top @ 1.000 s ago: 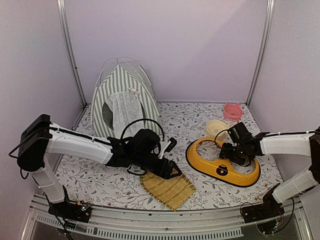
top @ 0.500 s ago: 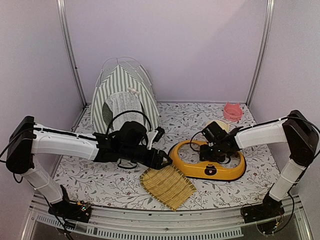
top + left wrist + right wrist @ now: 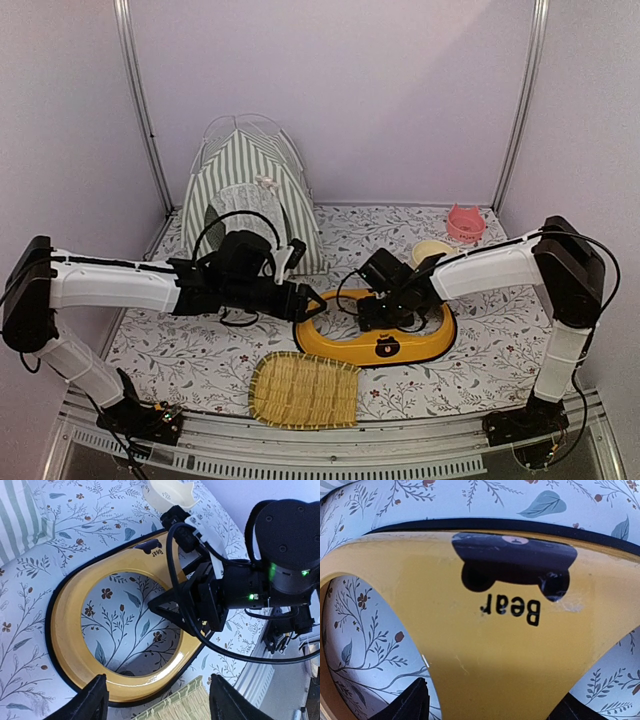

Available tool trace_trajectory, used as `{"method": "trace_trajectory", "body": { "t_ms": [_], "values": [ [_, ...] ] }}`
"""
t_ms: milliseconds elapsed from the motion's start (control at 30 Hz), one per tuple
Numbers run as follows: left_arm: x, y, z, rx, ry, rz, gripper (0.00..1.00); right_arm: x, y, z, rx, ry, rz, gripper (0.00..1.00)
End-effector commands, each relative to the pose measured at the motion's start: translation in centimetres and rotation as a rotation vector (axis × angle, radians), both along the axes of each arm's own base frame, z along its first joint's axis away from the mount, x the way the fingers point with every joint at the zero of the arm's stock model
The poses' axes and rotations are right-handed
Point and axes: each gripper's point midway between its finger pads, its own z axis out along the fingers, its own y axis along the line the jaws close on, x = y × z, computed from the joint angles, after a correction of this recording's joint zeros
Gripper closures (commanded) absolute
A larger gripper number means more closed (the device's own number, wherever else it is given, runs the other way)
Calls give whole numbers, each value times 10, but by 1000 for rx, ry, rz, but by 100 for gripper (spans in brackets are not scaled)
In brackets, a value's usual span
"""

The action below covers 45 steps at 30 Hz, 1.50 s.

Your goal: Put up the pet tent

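The pet tent (image 3: 245,190), grey-green and white striped with a white lace door curtain, stands upright at the back left; its striped edge (image 3: 20,515) shows in the left wrist view. Neither gripper touches it. My left gripper (image 3: 305,300) (image 3: 160,702) is open right of the tent's front, hovering over the left rim of a yellow two-hole bowl stand (image 3: 420,340) (image 3: 65,630). My right gripper (image 3: 380,305) (image 3: 490,707) straddles the stand's narrow middle bridge (image 3: 495,645), one finger on each side, wide open.
A bamboo mat (image 3: 305,390) (image 3: 185,705) lies at the front edge, just before the stand. A cream bowl (image 3: 432,252) (image 3: 170,492) sits behind the stand, a pink bowl (image 3: 465,222) at the back right. Metal posts and walls close in the sides.
The right gripper has dragged the yellow stand leftward to the table's middle. The left gripper drew back left off the bamboo mat, which now lies nearer the front edge and further left.
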Motion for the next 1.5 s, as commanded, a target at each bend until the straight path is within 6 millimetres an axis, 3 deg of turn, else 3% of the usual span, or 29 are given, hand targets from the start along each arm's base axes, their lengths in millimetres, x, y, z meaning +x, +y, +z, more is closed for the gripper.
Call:
{"method": "trace_trajectory", "body": {
  "t_ms": [0, 333, 433, 633, 767, 1000, 1233, 1467],
  "values": [
    [-1, 7, -4, 10, 0, 2, 31, 13, -11, 23, 35, -43, -84, 0],
    [-1, 5, -5, 2, 7, 2, 31, 22, -22, 86, 138, -160, -104, 1],
    [0, 6, -1, -2, -4, 6, 30, 28, -38, 101, 152, -194, -129, 1],
    [1, 9, 5, -2, -22, 13, 26, 47, -90, 117, 153, -239, -226, 1],
    [2, 11, 9, -2, -30, 21, 22, 61, -125, 117, 128, -259, -294, 1],
    [3, 17, 16, -9, -47, 49, 1, 91, -168, 118, 121, -295, -382, 1],
    [4, 23, 22, -5, -58, 67, 1, 126, -190, 110, 147, -295, -415, 1],
    [2, 34, 29, -3, -67, 99, 1, 158, -196, 80, 134, -245, -414, 1]
  ]
}}
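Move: The cream bowl stands about 21 cm ahead of the right hand and 20 cm to its right, at almost the hand's own height. Beyond that bowl, some 35 cm ahead of the hand and 31 cm to its right, is the pink bowl. The yellow feeding tray's middle bar is directly under the right hand, between its already open fingers. From the left hand, the cream bowl lies roughly 26 cm ahead, 35 cm right and 12 cm lower. The yellow tray is left behind as the right hand lifts clear of its middle bar, fingers already wide open. That hand rises about 11 cm, sweeps some 20 cm right while reaching forward towards the cream bowl, turning clockwise, and finally sinks a little, still pushing forward. The left hand opens its fingers fully and eases up and slightly left, away from the tray's left end. ##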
